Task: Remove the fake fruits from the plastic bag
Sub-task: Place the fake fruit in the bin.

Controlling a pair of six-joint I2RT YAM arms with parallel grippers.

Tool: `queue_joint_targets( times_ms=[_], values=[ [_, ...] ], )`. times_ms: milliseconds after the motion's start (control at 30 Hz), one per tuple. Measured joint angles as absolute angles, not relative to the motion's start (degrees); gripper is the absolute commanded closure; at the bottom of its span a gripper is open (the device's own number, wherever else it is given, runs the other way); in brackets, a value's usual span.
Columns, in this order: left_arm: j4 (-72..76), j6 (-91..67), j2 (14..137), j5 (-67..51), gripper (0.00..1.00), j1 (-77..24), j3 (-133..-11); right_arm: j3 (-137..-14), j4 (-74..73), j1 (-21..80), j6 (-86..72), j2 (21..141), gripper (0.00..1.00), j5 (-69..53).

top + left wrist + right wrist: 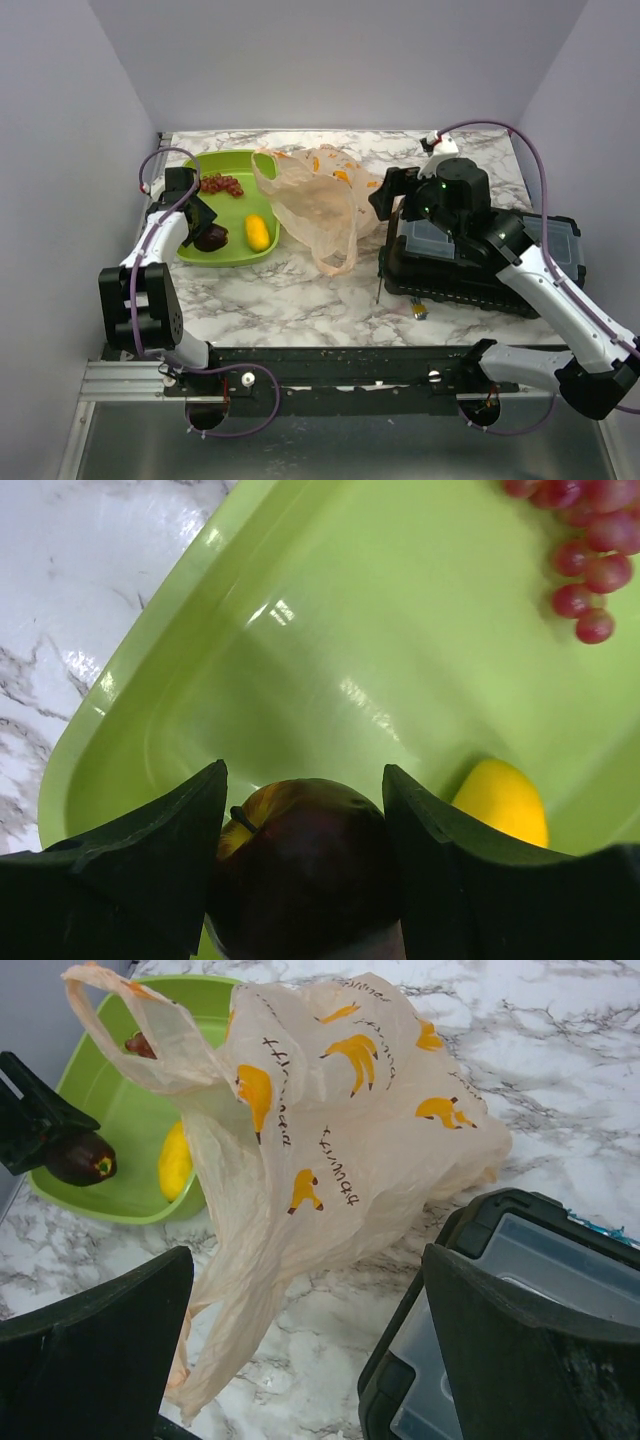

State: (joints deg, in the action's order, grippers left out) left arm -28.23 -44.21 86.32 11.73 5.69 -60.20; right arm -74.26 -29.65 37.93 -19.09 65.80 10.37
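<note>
My left gripper (207, 231) is shut on a dark red apple-like fruit (305, 865) and holds it low over the near left part of the lime-green tray (330, 630). The yellow mango-like fruit (257, 232) lies in the tray just right of it. The bunch of dark red grapes (222, 184) lies at the tray's far side. The peach plastic bag (320, 205) with orange fruit prints lies crumpled right of the tray, one handle over the tray's edge. My right gripper (385, 195) is open and empty, hovering at the bag's right side.
A black toolbox with a clear lid (470, 270) sits under my right arm at the right. A small yellow-and-dark object (418, 310) lies on the marble table in front of it. Walls close in on the left, back and right.
</note>
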Motion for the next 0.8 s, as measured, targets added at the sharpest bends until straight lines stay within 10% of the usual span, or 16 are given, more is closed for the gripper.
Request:
queue_joint_targets(
  times_ms=[233, 667, 800],
  values=[
    [-26.00, -45.04, 86.65, 13.85, 0.72, 5.89, -56.75, -71.40, -29.76, 37.93, -19.64, 63.46, 0.01, 11.27],
    [-28.97, -47.40, 89.43, 14.17, 0.11, 6.28, -58.39, -70.24, -29.67, 37.93, -20.53, 62.98, 0.01, 11.94],
    [-29.02, -47.16, 89.12, 14.26, 0.08, 6.31, -58.50, -70.00, -29.69, 37.93, -20.95, 62.85, 0.01, 11.97]
  ],
)
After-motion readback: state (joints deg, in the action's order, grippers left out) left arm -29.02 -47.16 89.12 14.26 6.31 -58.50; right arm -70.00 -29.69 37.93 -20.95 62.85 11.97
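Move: The left hand already holds the dark red fruit low inside the green bin, with the bin floor spot for it about 1 cm back and some 6 cm below. The yellow fruit lies about 12 cm to the right, level with the hand and 4 cm lower; the grapes are some 13 cm ahead and 4 cm right, about 5 cm below. From the right hand, that floor spot is roughly 40 cm left, 5 cm ahead and 28 cm below. The left hand, still gripping the dark red fruit, sinks about 3 cm towards the bin floor while easing some 1–2 cm back and tipping about 5 degrees further down, then stops low near the bin's near left corner. There the fingers spread from a fruit-wide grip to almost fully open and let go of the fruit, staying down astride it, while the right hand, empty and wide open, just drifts about 2 cm down and rightward beside the bag. ##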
